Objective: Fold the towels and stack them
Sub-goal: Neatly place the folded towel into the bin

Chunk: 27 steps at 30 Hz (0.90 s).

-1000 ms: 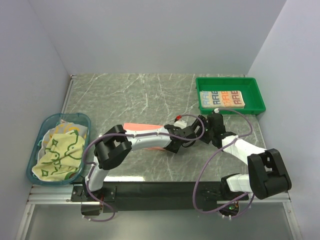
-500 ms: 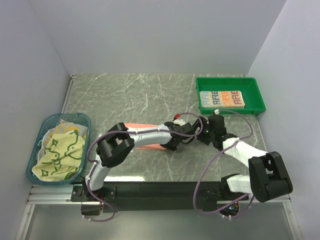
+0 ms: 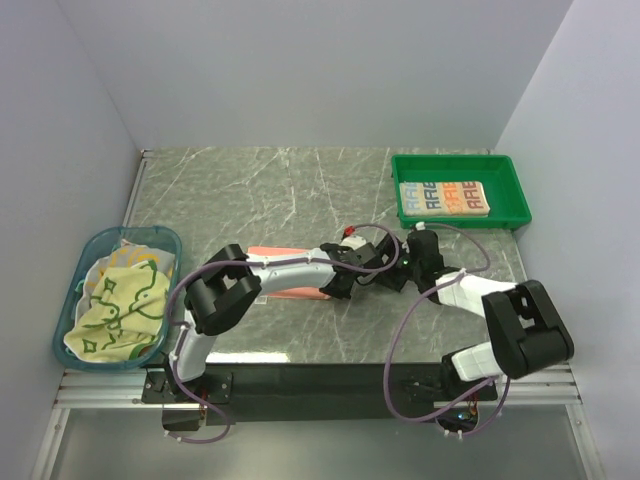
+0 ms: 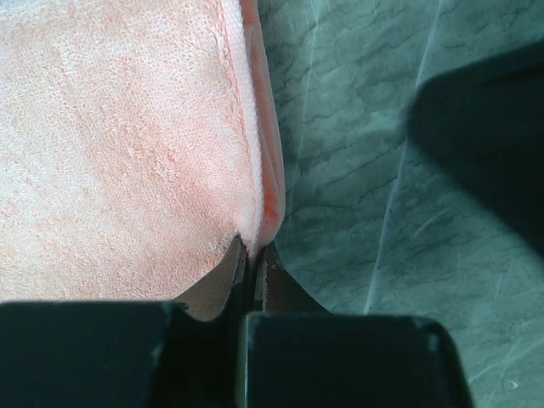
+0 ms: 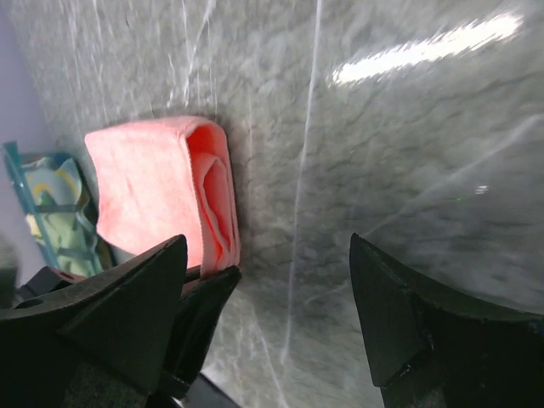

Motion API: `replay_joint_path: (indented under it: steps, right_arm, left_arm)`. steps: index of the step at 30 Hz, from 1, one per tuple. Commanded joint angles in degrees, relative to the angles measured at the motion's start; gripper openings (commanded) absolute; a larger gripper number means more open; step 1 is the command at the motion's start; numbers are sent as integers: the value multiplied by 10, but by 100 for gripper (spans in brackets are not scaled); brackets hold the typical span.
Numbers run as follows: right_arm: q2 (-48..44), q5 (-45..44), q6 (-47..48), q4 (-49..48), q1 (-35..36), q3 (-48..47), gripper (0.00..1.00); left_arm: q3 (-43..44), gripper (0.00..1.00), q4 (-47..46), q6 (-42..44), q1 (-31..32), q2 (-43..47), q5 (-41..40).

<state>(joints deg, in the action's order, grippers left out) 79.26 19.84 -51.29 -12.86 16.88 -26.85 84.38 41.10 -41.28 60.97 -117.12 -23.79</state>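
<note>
A folded salmon-pink towel (image 3: 298, 291) lies on the marble table, partly under my left arm. In the left wrist view its terry surface (image 4: 127, 144) fills the left half, and my left gripper (image 4: 253, 251) is shut on its folded right-hand edge. The right wrist view shows that pink towel (image 5: 153, 183) with the left fingers (image 5: 204, 310) pinching its near corner. My right gripper (image 5: 268, 246) stands open just right of it, over bare table, holding nothing. From above, the left gripper (image 3: 333, 284) and right gripper (image 3: 388, 271) are close together. A cream lettered towel (image 3: 443, 198) lies folded in the tray.
The green tray (image 3: 516, 196) stands at the back right. A blue basket (image 3: 68, 305) at the left edge holds crumpled green and yellow frog towels (image 3: 120, 305). Purple cables loop off both arms. Grey walls close in on three sides.
My left gripper has shut on the pink towel's edge. The right arm has drawn its elbow in and the right gripper has edged a little to the left.
</note>
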Motion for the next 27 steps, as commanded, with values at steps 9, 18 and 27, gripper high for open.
replay_joint_path:
  steps: [9, 18, 27]
  right_arm:
    - [124, 26, -138, -110, 80, -43, 83]
    - [172, 65, -206, -197, 87, -19, 83]
    - [183, 69, -206, -195, 83, -25, 83]
  left_arm:
    - [-28, 1, -30, 0, -16, 33, 46]
    - [-37, 1, -37, -1, -21, 72, 45]
    - [-55, 1, -44, -5, -25, 93, 44]
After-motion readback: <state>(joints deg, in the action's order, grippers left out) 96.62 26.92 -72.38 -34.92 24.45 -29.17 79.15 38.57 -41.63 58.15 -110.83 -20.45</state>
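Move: The right hand, open, has the folded towel's right edge about 12 cm to its left, level fore-and-aft and some 3 cm lower; the left gripper, pinching that edge near its near corner, sits about 11 cm left of the right hand and 5 cm nearer. The green bin lies roughly 17 cm right and 20 cm ahead of the right hand. From the left hand the middle of the towel's edge is about 4 cm ahead, at fingertip height. The right hand sweeps left about 8 cm, nearly level and slowing at the end, towards the folded towel's right edge just ahead of the left gripper, its fingers staying wide open while the wrist rolls some 20 degrees, left side rising, so that the edge comes to lie in line with the gap between them. The left hand keeps its pinch near the near corner, shifting about 2 cm left and then easing partly back as it raises the edge by 1 to 2 cm. ##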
